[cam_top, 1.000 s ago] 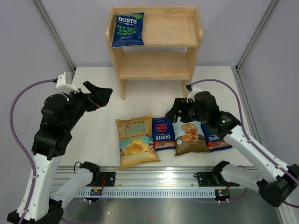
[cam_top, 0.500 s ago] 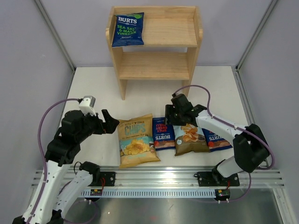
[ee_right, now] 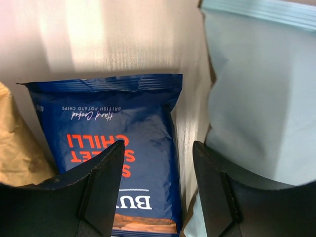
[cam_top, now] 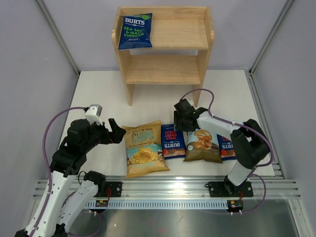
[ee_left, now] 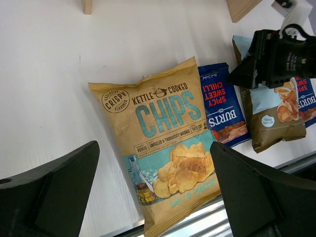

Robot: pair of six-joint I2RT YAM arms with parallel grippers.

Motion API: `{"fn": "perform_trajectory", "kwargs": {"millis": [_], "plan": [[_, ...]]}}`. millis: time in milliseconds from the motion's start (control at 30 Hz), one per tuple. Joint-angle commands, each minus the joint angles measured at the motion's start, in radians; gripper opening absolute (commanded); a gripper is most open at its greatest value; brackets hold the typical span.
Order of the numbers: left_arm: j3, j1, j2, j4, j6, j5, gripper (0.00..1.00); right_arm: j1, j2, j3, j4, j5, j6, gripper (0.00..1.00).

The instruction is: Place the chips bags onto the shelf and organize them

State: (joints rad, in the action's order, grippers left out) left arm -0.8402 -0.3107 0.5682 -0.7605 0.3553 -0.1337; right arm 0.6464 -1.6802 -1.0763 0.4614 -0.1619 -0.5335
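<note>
One dark-blue Burts bag point(cam_top: 135, 31) stands on the top tier of the light-wood shelf point(cam_top: 182, 69). On the table lie the tan Chips bag point(cam_top: 143, 148) point(ee_left: 165, 138), a dark-blue Burts chilli bag point(cam_top: 172, 141) point(ee_right: 121, 148) point(ee_left: 224, 106), the light-blue and brown bag point(cam_top: 201, 145) point(ee_right: 261, 103) and another Burts bag point(cam_top: 227, 147), partly hidden by my right arm. My left gripper point(cam_top: 117, 132) point(ee_left: 153, 197) is open, raised at the Chips bag's left edge. My right gripper point(cam_top: 180, 121) point(ee_right: 158, 182) is open over the gap between the chilli bag and the light-blue bag.
A metal rail point(cam_top: 168, 190) runs along the table's near edge. Grey walls with slanted posts enclose the white table point(cam_top: 98, 94) on both sides. The shelf's lower tier holds nothing.
My left arm came down from high on the left to just left of the Chips bag. My right gripper moved lower onto the chilli bag's top end.
</note>
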Motion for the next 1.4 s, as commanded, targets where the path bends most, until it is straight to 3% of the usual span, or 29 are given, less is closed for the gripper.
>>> {"fn": "perform_trajectory", "kwargs": {"millis": [0,200,767,1100,1367], "plan": [[0.006,-0.004,-0.022,0.052,-0.006,0.016,0.99,0.013,-0.042,-0.04,-0.006,0.007,0.018,0.65],[0.01,-0.005,-0.034,0.056,-0.006,0.0,0.99,0.013,-0.076,-0.019,-0.082,0.111,0.01,0.63],[0.013,-0.005,-0.044,0.061,-0.004,-0.003,0.99,0.012,0.029,0.061,-0.182,0.131,0.0,0.0],[0.061,-0.005,-0.044,0.138,0.103,-0.055,0.99,0.013,0.217,0.067,-0.156,0.012,-0.014,0.0],[0.274,-0.005,-0.082,0.51,0.28,-0.234,0.99,0.013,0.351,0.015,-0.086,-0.093,-0.008,0.0]]}}
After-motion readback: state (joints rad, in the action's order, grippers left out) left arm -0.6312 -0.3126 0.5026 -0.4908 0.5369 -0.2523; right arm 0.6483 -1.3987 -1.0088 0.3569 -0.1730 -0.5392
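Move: The navy sweet chilli bag lies just below my right hand: its middle is about 4 cm to the left, 4 cm back and 3 cm down, so my open fingers stand near its right edge. The light-blue bag's middle is some 7 cm to the right and 4 cm back; the yellow chips bag is about 14 cm left and 7 cm back. From my left hand, the navy bag lies roughly 20 cm right, 6 cm ahead and 21 cm down. I slide my right hand about 3 cm left while sinking 2 cm, shut the fingers on the upper right part of the navy bag, pinching a fold of it. Then I lift it straight off the table by some 11 cm, easing back right 2 to 3 cm and tipping the fingers forward and up. Late on, my left hand, still wide open, starts right and slightly down towards it, rolling a little. ##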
